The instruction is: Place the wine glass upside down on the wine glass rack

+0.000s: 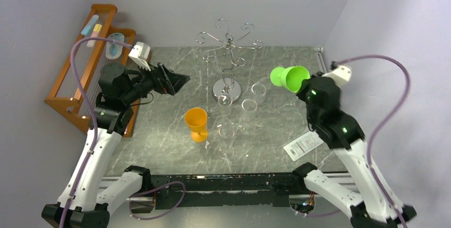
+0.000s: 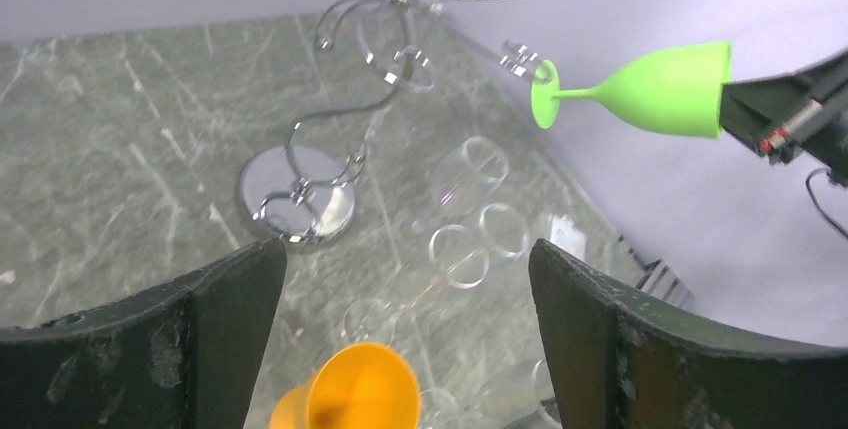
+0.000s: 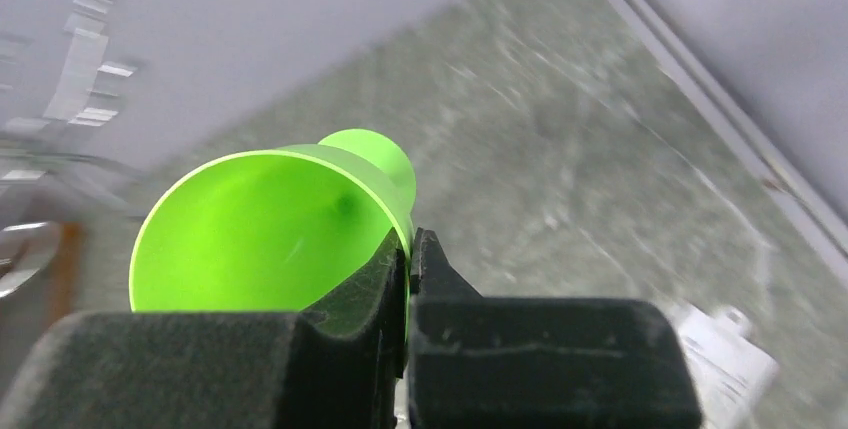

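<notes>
My right gripper [image 1: 304, 85] is shut on the rim of a green wine glass [image 1: 290, 77], held in the air on its side, foot pointing left toward the chrome wire rack [image 1: 228, 44]. In the right wrist view the gripper [image 3: 408, 249] pinches the green bowl's wall [image 3: 250, 229]. In the left wrist view the green glass [image 2: 655, 89] has its foot close beside a curled rack arm [image 2: 515, 54]. My left gripper [image 1: 178, 83] is open and empty, left of the rack base [image 1: 227, 88]. An orange glass [image 1: 196, 123] stands on the table.
Several clear glasses [image 1: 250, 106] stand or lie in front of the rack base. A brown wooden stepped rack [image 1: 88, 63] with small items is at the far left. A white tag [image 1: 303, 145] lies at the right. Walls close in on both sides.
</notes>
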Robot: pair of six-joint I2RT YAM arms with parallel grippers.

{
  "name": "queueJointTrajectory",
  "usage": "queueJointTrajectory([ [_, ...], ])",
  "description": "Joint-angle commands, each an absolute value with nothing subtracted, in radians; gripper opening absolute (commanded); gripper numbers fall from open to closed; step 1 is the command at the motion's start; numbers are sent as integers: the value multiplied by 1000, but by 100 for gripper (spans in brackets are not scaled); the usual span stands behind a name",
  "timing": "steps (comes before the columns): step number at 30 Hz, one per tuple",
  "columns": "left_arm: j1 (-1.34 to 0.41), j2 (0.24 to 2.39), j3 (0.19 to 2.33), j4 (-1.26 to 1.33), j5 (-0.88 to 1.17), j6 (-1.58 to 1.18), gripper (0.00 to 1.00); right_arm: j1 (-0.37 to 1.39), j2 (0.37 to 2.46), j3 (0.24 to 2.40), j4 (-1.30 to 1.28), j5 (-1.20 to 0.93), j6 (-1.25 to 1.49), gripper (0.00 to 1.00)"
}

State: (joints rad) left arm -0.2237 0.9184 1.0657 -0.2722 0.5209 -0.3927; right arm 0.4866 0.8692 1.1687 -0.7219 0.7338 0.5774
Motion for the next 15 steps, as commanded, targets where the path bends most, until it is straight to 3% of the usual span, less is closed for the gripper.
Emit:
queueJointTrajectory([
  [1,-218,946,1148,-157,559,-563,94,492,669,1107,-336,542,431,0],
  [10,-236,985,1155,123,590,-940,97,492,567,1084,3,277,438,0],
  [15,-375,1031,1175,241,490,-1041,97,491,640,1074,195,61,438,0],
])
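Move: Ahead and to the left of the right hand stands the top of the wine glass rack, about 14 cm farther out, 25 cm left and roughly at hand height. Below, one clear glass stands some 5 cm ahead and 14 cm left of the hand; another is level with it and about 17 cm left, both about 25 cm lower. From the empty left hand, the rack top is around 14 cm ahead and 16 cm right. Lifting quickly by some 19 cm, the right hand draws back about 6 cm and, late on, swings left, its fingers tipping up about 45 degrees while it turns counter-clockwise. It keeps its pinch on the green glass's rim, carrying it higher beside the rack. The left hand, empty and open, rises about 10 cm, rolling left side down. ##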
